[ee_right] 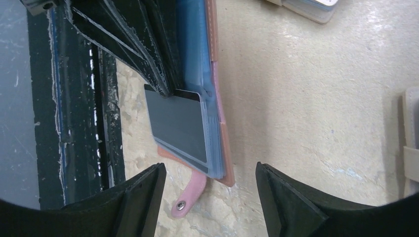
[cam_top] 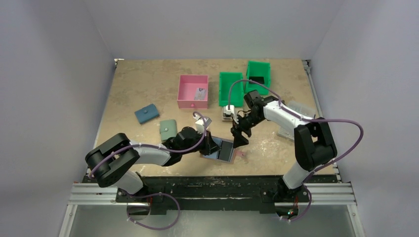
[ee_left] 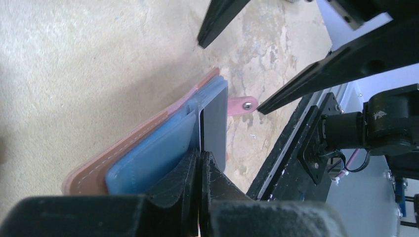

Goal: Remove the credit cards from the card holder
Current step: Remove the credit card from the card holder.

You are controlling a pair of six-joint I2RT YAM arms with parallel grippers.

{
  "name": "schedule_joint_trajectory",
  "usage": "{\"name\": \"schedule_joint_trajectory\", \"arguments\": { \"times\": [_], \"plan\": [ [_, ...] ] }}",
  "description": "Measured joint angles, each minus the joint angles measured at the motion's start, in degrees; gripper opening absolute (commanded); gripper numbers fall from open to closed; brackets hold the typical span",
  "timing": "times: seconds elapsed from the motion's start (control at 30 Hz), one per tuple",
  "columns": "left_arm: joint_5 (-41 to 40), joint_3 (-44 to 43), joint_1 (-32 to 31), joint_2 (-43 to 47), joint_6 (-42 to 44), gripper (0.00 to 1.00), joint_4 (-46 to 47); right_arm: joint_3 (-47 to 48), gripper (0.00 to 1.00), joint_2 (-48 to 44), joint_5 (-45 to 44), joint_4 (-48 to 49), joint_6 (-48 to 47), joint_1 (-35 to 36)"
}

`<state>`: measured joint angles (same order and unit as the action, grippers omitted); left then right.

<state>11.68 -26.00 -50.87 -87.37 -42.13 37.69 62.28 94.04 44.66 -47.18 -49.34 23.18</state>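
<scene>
The salmon pink card holder (cam_top: pixel 222 152) lies open near the table's front edge, its light blue lining (ee_left: pixel 153 158) showing. A black credit card (ee_right: pixel 180 123) sits in its top clear sleeve, and the pale grey card is hidden. My left gripper (ee_left: pixel 201 157) is shut on the black card's inner edge, at the holder's middle. My right gripper (ee_right: pixel 210 173) hangs open just above the holder's right end. Its jaws stand either side of the pink snap tab (ee_right: pixel 190 195) and hold nothing.
A pink bin (cam_top: pixel 192 91) and two green bins (cam_top: pixel 231 89) (cam_top: pixel 258 76) stand at the back. A blue wallet (cam_top: pixel 146 114) and a sage green wallet (cam_top: pixel 168 129) lie at the left. Beige wallets (ee_right: pixel 410 143) lie right of the holder. The black front rail (ee_left: pixel 291 148) runs close by.
</scene>
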Motion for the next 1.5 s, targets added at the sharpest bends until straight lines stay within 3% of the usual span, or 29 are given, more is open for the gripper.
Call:
{"name": "schedule_joint_trajectory", "arguments": {
  "times": [0.33, 1.03, 1.3, 1.5],
  "plan": [
    [-0.6, 0.0, -1.3, 3.7, 4.5, 0.00, -1.6, 0.5, 0.74, 3.3, 1.7, -3.3, -5.0, 0.0],
    [-1.2, 0.0, -2.3, 5.0, 7.3, 0.00, -2.7, 0.5, 0.51, 5.9, 2.8, -4.4, -7.1, 0.0],
    [-1.6, 0.5, -2.4, 6.2, 7.5, 0.00, -3.3, 0.5, 0.22, 6.1, 2.8, -4.5, -7.0, 0.0],
    [-1.9, 0.6, -2.4, 7.0, 8.2, 0.00, -4.5, 0.5, 0.10, 6.1, 3.2, -5.8, -7.1, 0.0]
  ]
}}
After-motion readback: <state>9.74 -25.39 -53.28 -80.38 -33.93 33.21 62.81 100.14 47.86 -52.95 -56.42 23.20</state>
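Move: The right hand hangs open just above the card holder's right end, which lies about 2 cm back, 1 cm to its left and 3 cm below. The black card in its pocket is some 4 cm left, 3 cm back and 3 cm below that hand; the pink snap tab is 2 cm right, 5 cm back, 5 cm down, and a beige card holder 11 cm ahead, 4 cm left, 5 cm down. From the left hand, already shut at the card's inner edge, the right end lies 7 cm right, 1 cm back and 1 cm below. The right hand sinks about 2 cm while drawing back 2 cm onto the card holder's right end, tilting under 10 degrees, then nearly stops as its wide-open fingers close, pinching the blue pockets and the cover together. The left hand keeps its shut grip at the black card's inner edge and rises about 2 cm, easing 1 cm back, its fingertips tipping up some 10 degrees, so the holder is held from both sides. ##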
